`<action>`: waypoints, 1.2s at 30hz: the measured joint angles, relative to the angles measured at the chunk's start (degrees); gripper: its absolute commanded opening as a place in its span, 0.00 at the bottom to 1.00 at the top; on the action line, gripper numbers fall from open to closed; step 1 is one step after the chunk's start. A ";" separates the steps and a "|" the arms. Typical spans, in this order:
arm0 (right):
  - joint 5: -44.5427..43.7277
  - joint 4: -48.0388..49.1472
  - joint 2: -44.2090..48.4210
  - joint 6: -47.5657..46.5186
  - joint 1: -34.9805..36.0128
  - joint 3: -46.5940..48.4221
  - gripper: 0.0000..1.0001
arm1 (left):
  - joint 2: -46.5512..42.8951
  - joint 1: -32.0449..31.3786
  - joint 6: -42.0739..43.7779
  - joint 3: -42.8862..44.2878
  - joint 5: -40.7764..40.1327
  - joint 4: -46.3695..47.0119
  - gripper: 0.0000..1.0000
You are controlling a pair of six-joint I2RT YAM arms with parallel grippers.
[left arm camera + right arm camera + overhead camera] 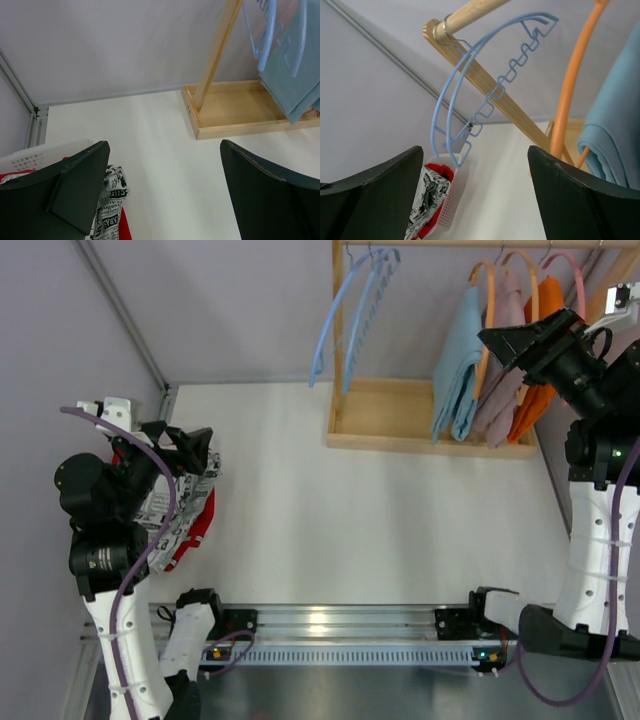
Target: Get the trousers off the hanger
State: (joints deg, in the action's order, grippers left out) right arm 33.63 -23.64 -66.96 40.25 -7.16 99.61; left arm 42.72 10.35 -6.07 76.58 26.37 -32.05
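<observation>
Light blue trousers (458, 365) hang on an orange hanger (486, 300), with dusty mauve trousers (505, 360) and orange trousers (540, 370) beside them on the wooden rack (420, 425). Two bare blue hangers (352, 310) hang at the rack's left. Red trousers (195, 525) and white black-print trousers (170, 505) lie in a white basket at the left. My left gripper (198, 452) is open and empty above that basket. My right gripper (505, 343) is open and empty, high by the hanging trousers; the blue cloth (615, 125) and orange hanger (572, 90) show by its fingertips.
The white basket (45, 152) sits against the left wall. The rack's wooden base tray (240, 110) stands at the back of the white table (370, 530). A metal rail (340, 625) with the arm bases runs along the near edge.
</observation>
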 measured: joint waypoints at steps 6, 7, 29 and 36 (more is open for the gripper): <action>4.04 0.72 -2.82 3.19 -4.57 -2.08 0.83 | -0.09 0.00 0.00 -0.31 0.00 0.02 0.98; 4.24 1.20 -3.37 3.67 -4.66 -2.43 0.82 | -0.09 0.00 0.00 -0.33 0.02 0.04 0.98; 4.39 17.20 -18.12 12.79 1.25 -3.56 0.52 | 2.21 0.00 -1.62 -1.25 0.72 0.83 0.98; 4.42 22.99 -19.96 18.78 1.42 -3.56 0.14 | 2.71 0.00 -1.62 -1.27 0.85 0.85 0.98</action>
State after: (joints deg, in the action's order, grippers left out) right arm 38.04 -0.64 -86.91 59.02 -5.74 96.05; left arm 45.43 10.35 -7.68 75.31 27.22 -31.20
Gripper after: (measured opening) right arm 0.220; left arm 0.983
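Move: The near arm of the orange hanger that carries the light-blue trousers is about 13 cm ahead of my right hand, 1 cm left and 6 cm lower. The trousers hang about 18 cm ahead, straight in line and some 22 cm below; the pink trousers are about 6 cm to the right of them. The empty blue hangers are roughly 12 cm ahead, 23 cm left and 5 cm down. From my left hand, the orange hanger's near arm lies some 20 cm ahead, 53 cm right and 4 cm up. I reach my right hand forward about 13 cm and down some 6 cm to the near arm of the orange hanger, bearing slightly right at first and then back left, while the wrist tips down a little and rolls about 15 degrees, left side up. Over the last stretch I close my fingers around the hanger's arm, most of the way shut. My left hand, still open, eases a couple of centimetres forward and down by the basket. ##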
